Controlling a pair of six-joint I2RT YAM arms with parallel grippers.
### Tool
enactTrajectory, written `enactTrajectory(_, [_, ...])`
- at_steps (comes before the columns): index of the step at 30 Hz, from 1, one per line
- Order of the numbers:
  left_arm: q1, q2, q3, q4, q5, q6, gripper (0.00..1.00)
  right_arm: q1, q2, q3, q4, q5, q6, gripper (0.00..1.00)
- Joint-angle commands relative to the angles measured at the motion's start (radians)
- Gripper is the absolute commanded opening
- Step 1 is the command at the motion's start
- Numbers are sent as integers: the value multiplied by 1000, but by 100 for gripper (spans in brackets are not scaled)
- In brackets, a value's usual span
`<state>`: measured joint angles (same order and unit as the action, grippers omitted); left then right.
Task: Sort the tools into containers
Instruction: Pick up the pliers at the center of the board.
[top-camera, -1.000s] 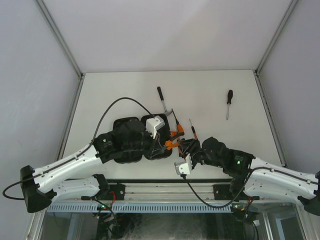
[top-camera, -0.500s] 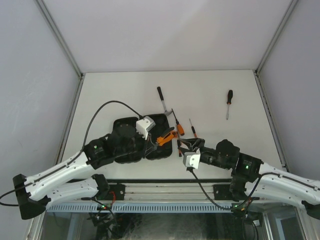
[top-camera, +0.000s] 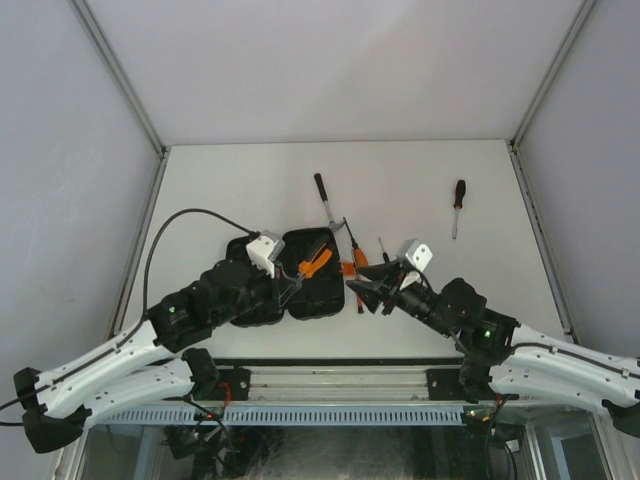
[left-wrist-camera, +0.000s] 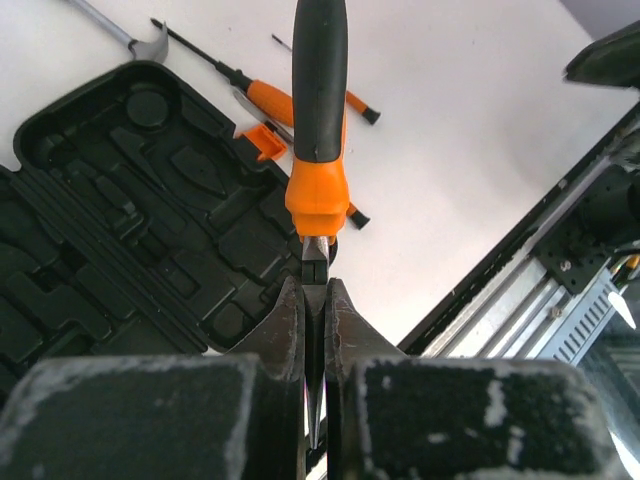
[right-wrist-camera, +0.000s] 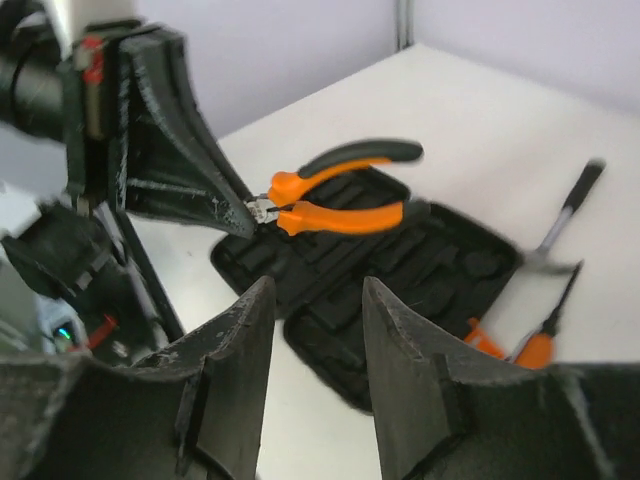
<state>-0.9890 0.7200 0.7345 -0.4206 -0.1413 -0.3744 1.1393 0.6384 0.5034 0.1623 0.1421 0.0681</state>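
The orange-handled pliers (top-camera: 314, 263) hang over the open black tool case (top-camera: 322, 303). My left gripper (top-camera: 293, 282) is shut on their steel nose. In the left wrist view the pliers (left-wrist-camera: 318, 130) point away from the left gripper (left-wrist-camera: 315, 292), above the case's moulded slots (left-wrist-camera: 120, 210). My right gripper (top-camera: 353, 290) is just right of the case, open and empty. In its own view the right gripper (right-wrist-camera: 318, 292) faces the pliers (right-wrist-camera: 340, 200) and the case (right-wrist-camera: 450, 265). The hammer (top-camera: 328, 203) lies behind the case. Slim screwdrivers (top-camera: 356, 252) lie right of it, and a longer screwdriver (top-camera: 458, 205) at far right.
An orange latch (left-wrist-camera: 262, 140) sticks out of the case's right edge, next to an orange-handled screwdriver (left-wrist-camera: 268, 95). The hammer's head (left-wrist-camera: 148, 42) nearly touches the case's far corner. The table's front rail (top-camera: 330, 365) runs just below both grippers.
My left gripper has drawn back to the left with the pliers, now over the case. My right gripper has moved away from the pliers, turned upward, and its jaws have widened.
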Motion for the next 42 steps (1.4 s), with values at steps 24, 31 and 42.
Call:
enactTrajectory(24, [0, -61, -50, 228, -9, -64, 0, 27, 404, 218, 154, 404, 1212, 94])
enactTrajectory(31, [0, -68, -52, 232, -12, -64, 0, 37, 440, 292, -25, 421, 1279, 95])
enactTrajectory(42, [0, -61, -46, 228, -13, -63, 0, 50, 466, 314, -85, 442, 1281, 95])
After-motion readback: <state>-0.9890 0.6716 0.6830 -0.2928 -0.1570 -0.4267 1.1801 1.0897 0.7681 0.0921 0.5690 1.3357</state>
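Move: The pliers, held up by the jaws in the left hand, have their handles about 9 cm left of the right hand, 4 cm ahead and 3 cm lower. Some 20 cm below the right hand lie the open case's right half, about 9 cm left and 2 cm ahead, and the orange screwdriver, about 2 cm right and 6 cm ahead. From the left hand the handles lie roughly 5 cm ahead, 5 cm right and 3 cm down. Opening wide, the right hand turns 70 degrees and reaches 8 cm left-forward towards the pliers the left grips. ##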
